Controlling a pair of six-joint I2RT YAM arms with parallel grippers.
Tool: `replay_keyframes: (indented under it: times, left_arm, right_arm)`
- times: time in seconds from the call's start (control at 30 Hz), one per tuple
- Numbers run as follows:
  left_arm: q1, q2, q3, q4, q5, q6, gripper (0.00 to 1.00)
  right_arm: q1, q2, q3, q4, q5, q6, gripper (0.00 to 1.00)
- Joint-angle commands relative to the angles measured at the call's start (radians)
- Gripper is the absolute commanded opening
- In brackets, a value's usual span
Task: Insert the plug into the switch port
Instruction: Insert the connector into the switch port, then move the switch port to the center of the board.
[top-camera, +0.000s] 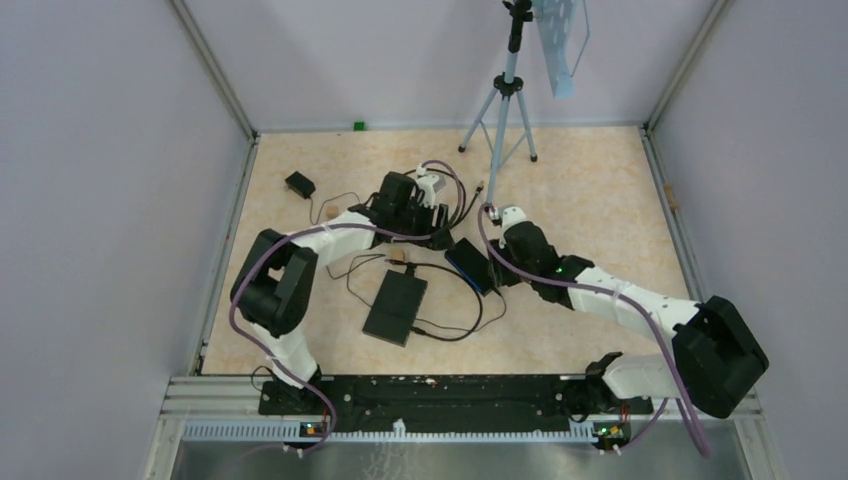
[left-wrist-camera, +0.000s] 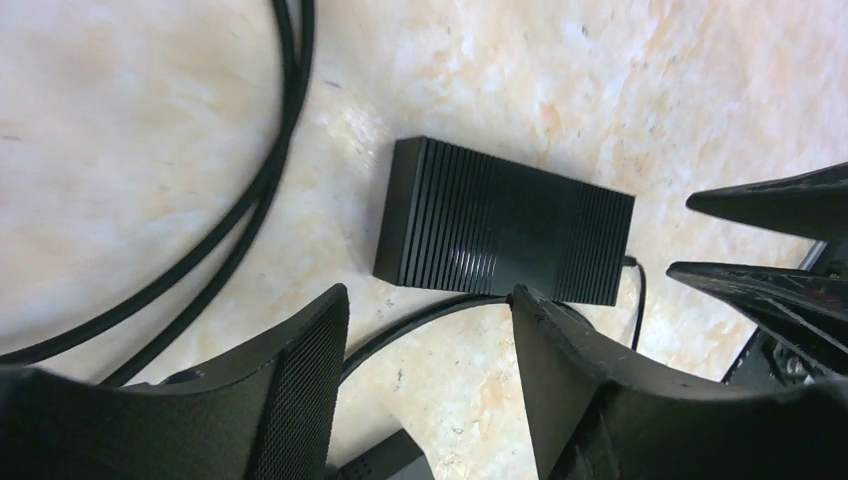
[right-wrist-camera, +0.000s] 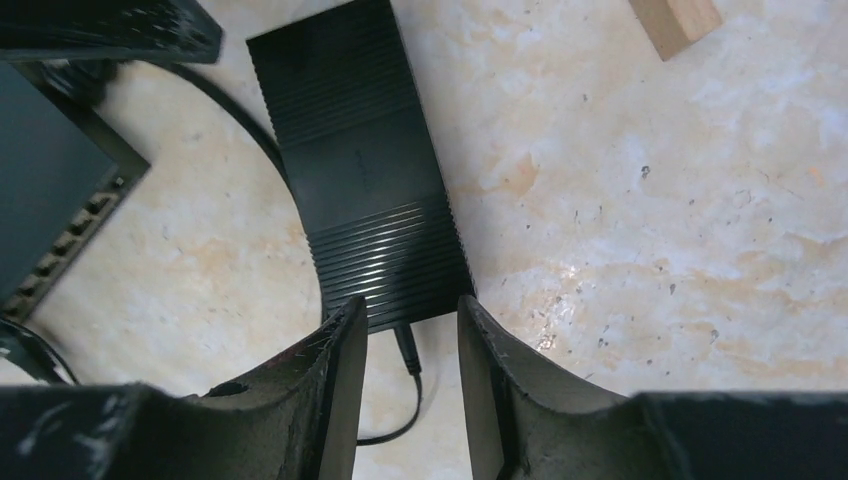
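Observation:
The switch (right-wrist-camera: 365, 170) is a black ribbed box lying flat on the marbled floor, also seen as the switch (top-camera: 470, 266) and the switch (left-wrist-camera: 505, 235). A thin black plug (right-wrist-camera: 406, 350) sits in the port at its near end, and its cable curls back beneath my right wrist. My right gripper (right-wrist-camera: 411, 303) is open; its fingers stand on either side of the plug without touching it. My left gripper (left-wrist-camera: 428, 296) is open over bare floor beside the switch's long side, with a black cable (left-wrist-camera: 420, 318) running under its tips. In the top view my left gripper (top-camera: 440, 238) and right gripper (top-camera: 497, 280) flank the switch.
A larger flat black box (top-camera: 395, 307) lies in front of the switch. A black device with a row of ports (right-wrist-camera: 60, 190) sits at the left of the right wrist view. A wooden block (right-wrist-camera: 675, 20), loose cables (left-wrist-camera: 250, 200), a small adapter (top-camera: 299, 184) and a tripod (top-camera: 505, 110) stand around.

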Motion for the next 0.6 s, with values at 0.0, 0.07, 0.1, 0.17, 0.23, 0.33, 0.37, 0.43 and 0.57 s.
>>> replay_keyframes:
  times: [0.0,0.07,0.1,0.17,0.23,0.33,0.37,0.43,0.57]
  left_arm:
    - [0.030,-0.132,-0.018,-0.012,-0.077,-0.044,0.67]
    - [0.040,-0.174,-0.037,-0.026,-0.123,-0.066,0.68]
    - [0.047,-0.196,-0.051,-0.033,-0.145,-0.078,0.68]
    - [0.057,-0.249,-0.087,-0.052,-0.193,-0.110,0.71]
    - [0.066,-0.325,-0.135,-0.060,-0.225,-0.131,0.76]
    - [0.068,-0.412,-0.191,-0.094,-0.274,-0.150,0.82]
    - [0.068,-0.435,-0.200,-0.128,-0.300,-0.160,0.84]
    - [0.070,-0.475,-0.214,-0.172,-0.342,-0.168,0.88]
    - [0.071,-0.523,-0.233,-0.206,-0.406,-0.182,0.97]
  right_arm:
    - [-0.008,-0.053,0.049,-0.011,0.047,0.215,0.38]
    - [-0.009,-0.057,0.050,-0.017,0.046,0.293,0.39]
    - [-0.008,-0.054,0.055,-0.024,0.045,0.329,0.39]
    - [-0.009,-0.046,0.077,-0.056,0.077,0.424,0.46]
    - [-0.007,-0.026,0.108,-0.090,0.092,0.493,0.49]
    - [-0.006,0.010,0.172,-0.152,0.147,0.578,0.78]
    - [-0.006,0.023,0.196,-0.182,0.174,0.618,0.79]
    - [-0.005,0.049,0.241,-0.238,0.224,0.714,0.79]
    - [0.007,0.075,0.272,-0.267,0.239,0.851,0.80]
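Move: The free connector by the wooden cube lies about 11 cm left of the left hand, 4 cm back and 7 cm below. The cube is 2 cm farther out than it, the grey switch's middle some 9 cm nearer the base, and the ribbed box about 7 cm right and 4 cm back of the left hand. From the right hand, that box is about 5 cm left, 2 cm ahead and 6 cm below, with a wooden stick 10 cm ahead. Lift the empty left gripper clear of the ribbed box, then swing it left over towards the loose connector by the wooden cube, about 9 cm left and 6 cm up, turning some 20 degrees counter-clockwise and opening wide. Meanwhile raise the empty right gripper about 5 cm and take it slightly forward above the box, turning it clockwise some 30 degrees, rolling its left side up and spreading its fingers. ##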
